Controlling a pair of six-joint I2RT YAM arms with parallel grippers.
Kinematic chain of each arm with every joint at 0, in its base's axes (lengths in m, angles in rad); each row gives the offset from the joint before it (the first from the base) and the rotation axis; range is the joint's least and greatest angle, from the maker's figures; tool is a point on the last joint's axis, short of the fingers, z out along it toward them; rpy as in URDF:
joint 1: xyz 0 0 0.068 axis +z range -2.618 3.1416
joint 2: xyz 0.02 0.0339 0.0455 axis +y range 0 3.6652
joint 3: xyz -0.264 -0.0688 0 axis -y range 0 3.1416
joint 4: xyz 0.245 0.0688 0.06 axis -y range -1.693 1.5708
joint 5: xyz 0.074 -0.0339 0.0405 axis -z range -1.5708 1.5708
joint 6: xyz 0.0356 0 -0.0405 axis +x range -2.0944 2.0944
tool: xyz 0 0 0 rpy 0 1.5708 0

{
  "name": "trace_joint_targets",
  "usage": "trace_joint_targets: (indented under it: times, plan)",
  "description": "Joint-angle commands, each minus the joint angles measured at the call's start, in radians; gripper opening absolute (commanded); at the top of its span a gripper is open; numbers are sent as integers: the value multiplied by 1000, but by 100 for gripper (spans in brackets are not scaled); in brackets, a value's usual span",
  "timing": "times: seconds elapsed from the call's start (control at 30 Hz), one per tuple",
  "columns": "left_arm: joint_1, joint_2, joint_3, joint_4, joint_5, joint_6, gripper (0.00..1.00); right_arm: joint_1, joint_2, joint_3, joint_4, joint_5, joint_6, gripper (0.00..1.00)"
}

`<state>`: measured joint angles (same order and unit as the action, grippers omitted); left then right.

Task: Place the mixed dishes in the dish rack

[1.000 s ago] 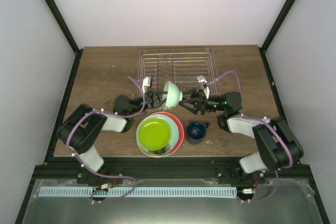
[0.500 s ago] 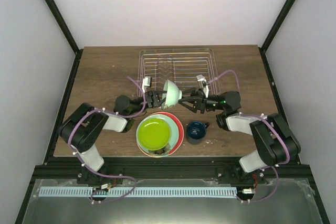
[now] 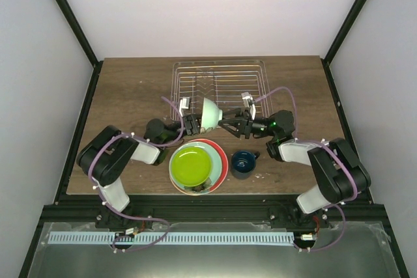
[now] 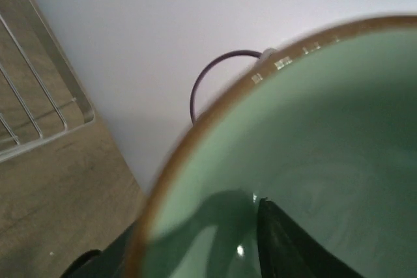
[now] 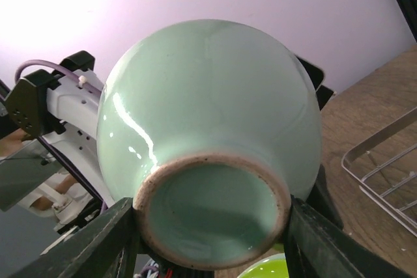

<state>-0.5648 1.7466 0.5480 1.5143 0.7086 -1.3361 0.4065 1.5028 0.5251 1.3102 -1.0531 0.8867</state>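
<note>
The pale mint-green bowl [image 3: 210,112] hangs tipped on its side just in front of the dish rack [image 3: 219,63], between both arms. My right gripper [image 3: 226,124] is shut on the bowl's foot ring [image 5: 212,219], one finger [image 5: 114,239] on each side. My left gripper [image 3: 194,124] straddles the bowl's rim [image 4: 195,135]. One finger [image 4: 293,245] is inside the bowl and stands off the wall, so the jaws are open. The lime-green plate [image 3: 191,165] lies on the red plate [image 3: 221,159] near the table's front. The dark-blue mug [image 3: 243,162] stands right of them.
The wire rack's corner shows in the left wrist view [image 4: 39,122] and the right wrist view [image 5: 384,167]. A purple cable [image 3: 287,99] loops above the right arm. Black frame posts [image 3: 339,37] rise at the table's back corners.
The bowl and my right gripper have shifted slightly left and toward the rack. The left jaws have loosened off the bowl's rim; the right still clamps the foot.
</note>
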Motion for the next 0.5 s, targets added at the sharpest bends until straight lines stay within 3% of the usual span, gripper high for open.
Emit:
trace_joint_targets:
  times: [0.0, 0.13, 0.47]
  plan:
    - [-18, 7, -1, 90, 26, 22, 45, 6, -4, 46, -30, 76, -59, 51]
    - [-7, 5, -12, 90, 25, 23, 52, -5, -8, 35, -46, 81, -68, 51]
    - [51, -19, -71, 90, 32, 25, 58, -48, -59, 10, -133, 89, -117, 51]
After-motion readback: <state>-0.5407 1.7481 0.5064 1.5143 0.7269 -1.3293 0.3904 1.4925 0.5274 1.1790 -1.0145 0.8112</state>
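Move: The right hand already grips the mint bowl by its foot, with the bowl's middle about 4 cm to its left and 1 cm ahead. The dish rack's middle is some 16 cm ahead, 2 cm left and 20 cm below; the lime dish lies 16 cm back, 14 cm left, and the blue mug 16 cm back, 9 cm right, both roughly 21 cm below. For the left hand, the mint bowl's middle is about 4 cm right and 2 cm ahead. Left fingers spread at the bowl's rim as both hands sink about 1.5 cm, right also forward, still gripping. ##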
